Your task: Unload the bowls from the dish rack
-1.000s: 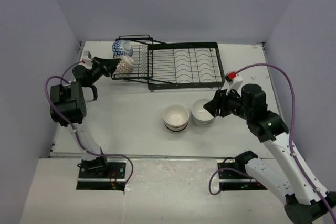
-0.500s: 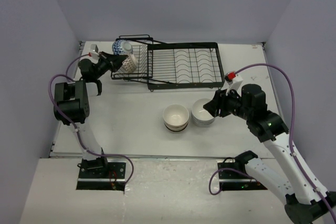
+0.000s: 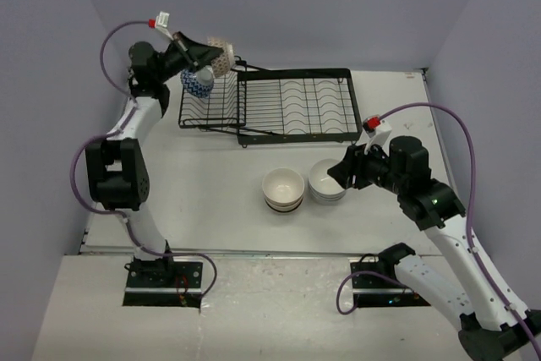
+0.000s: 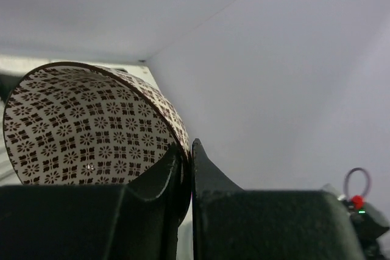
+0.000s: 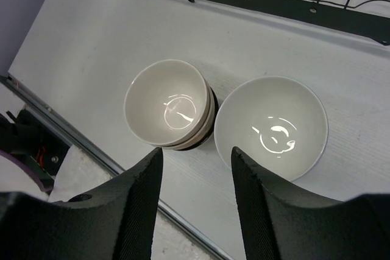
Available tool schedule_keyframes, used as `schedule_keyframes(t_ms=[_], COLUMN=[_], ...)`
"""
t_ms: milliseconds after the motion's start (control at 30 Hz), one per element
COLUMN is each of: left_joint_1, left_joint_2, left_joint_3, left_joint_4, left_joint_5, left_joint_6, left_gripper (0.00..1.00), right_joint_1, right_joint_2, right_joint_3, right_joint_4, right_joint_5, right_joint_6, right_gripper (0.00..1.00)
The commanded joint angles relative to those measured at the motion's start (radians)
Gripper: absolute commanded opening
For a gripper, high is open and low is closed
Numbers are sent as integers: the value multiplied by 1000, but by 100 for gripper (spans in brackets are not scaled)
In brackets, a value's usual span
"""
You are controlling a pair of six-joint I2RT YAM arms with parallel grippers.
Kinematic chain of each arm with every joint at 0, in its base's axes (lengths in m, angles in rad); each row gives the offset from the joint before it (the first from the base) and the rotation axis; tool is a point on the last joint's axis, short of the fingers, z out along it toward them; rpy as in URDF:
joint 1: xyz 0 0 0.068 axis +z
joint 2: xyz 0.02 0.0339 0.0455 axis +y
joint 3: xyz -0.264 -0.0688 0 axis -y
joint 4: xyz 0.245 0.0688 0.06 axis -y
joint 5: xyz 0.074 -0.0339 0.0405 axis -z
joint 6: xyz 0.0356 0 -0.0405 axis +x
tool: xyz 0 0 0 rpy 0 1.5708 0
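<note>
My left gripper (image 3: pixel 203 57) is raised above the left end of the black wire dish rack (image 3: pixel 296 134), shut on the rim of a brown-and-cream patterned bowl (image 3: pixel 221 53). In the left wrist view the fingers (image 4: pixel 204 172) pinch that bowl's (image 4: pixel 79 126) wall, with the bowl tilted on its side. A blue-and-white bowl (image 3: pixel 199 80) sits in the rack's smaller angled section. On the table stand a stack of cream bowls with dark bands (image 3: pixel 283 188) (image 5: pixel 169 103) and a stack of white bowls (image 3: pixel 327 179) (image 5: pixel 272 127). My right gripper (image 3: pixel 341 173) (image 5: pixel 196 156) hovers open above them, holding nothing.
The rack's large framed section (image 5: pixel 286 3) shows no dishes in its curved slots. Grey walls close in the table at the back and both sides. The table's front edge (image 5: pixel 91 150) runs just below the cream stack.
My left arm has lifted the patterned bowl out of the rack's small section, up and toward the back wall. The right arm has not moved.
</note>
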Motion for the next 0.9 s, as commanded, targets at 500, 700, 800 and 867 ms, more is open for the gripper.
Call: schedule_keyframes(t_ms=[500, 700, 800, 867], left_joint_1=[-778, -815, -815, -815], left_joint_2=[-450, -488, -451, -417], left_joint_3=[188, -97, -186, -217], left_joint_4=[-1829, -1774, -1717, -1680], left_joint_5=[-1293, -1231, -1225, -1230], left_joint_6=[988, 966, 957, 948], left_gripper=[0, 0, 0, 0], right_joint_1=[5, 5, 7, 7], right_joint_2=[-79, -85, -82, -82], right_joint_3=[0, 12, 14, 15], right_joint_4=[1, -11, -16, -19], right_joint_5=[156, 212, 225, 226], right_joint_6=[19, 22, 21, 21], right_gripper=[99, 99, 99, 99])
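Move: The left hand, high over the rack, already holds the brown-patterned bowl. The clear table spot it is headed for lies about 28 cm back, 3 left and 29 below; the bowl stack is 26 back, 21 right, the white bowls 26 back, 35 right, both about 27 down. The blue bowl sits 7 ahead, 5 left, 19 lower. From the right hand, the white bowls are 6 ahead, 5 left, 20 down; that spot is level, 46 left, 23 down. Keeping its pinch on the patterned bowl's rim, the left hand first lifts about 9 cm while swinging some 12 cm right, then sweeps back and down off the rack towards the clear table left of the stack, easing left, as the wrist rolls roughly 95 degrees to point the fingers down. The empty right hand opens wide and shifts about 3 cm right. ##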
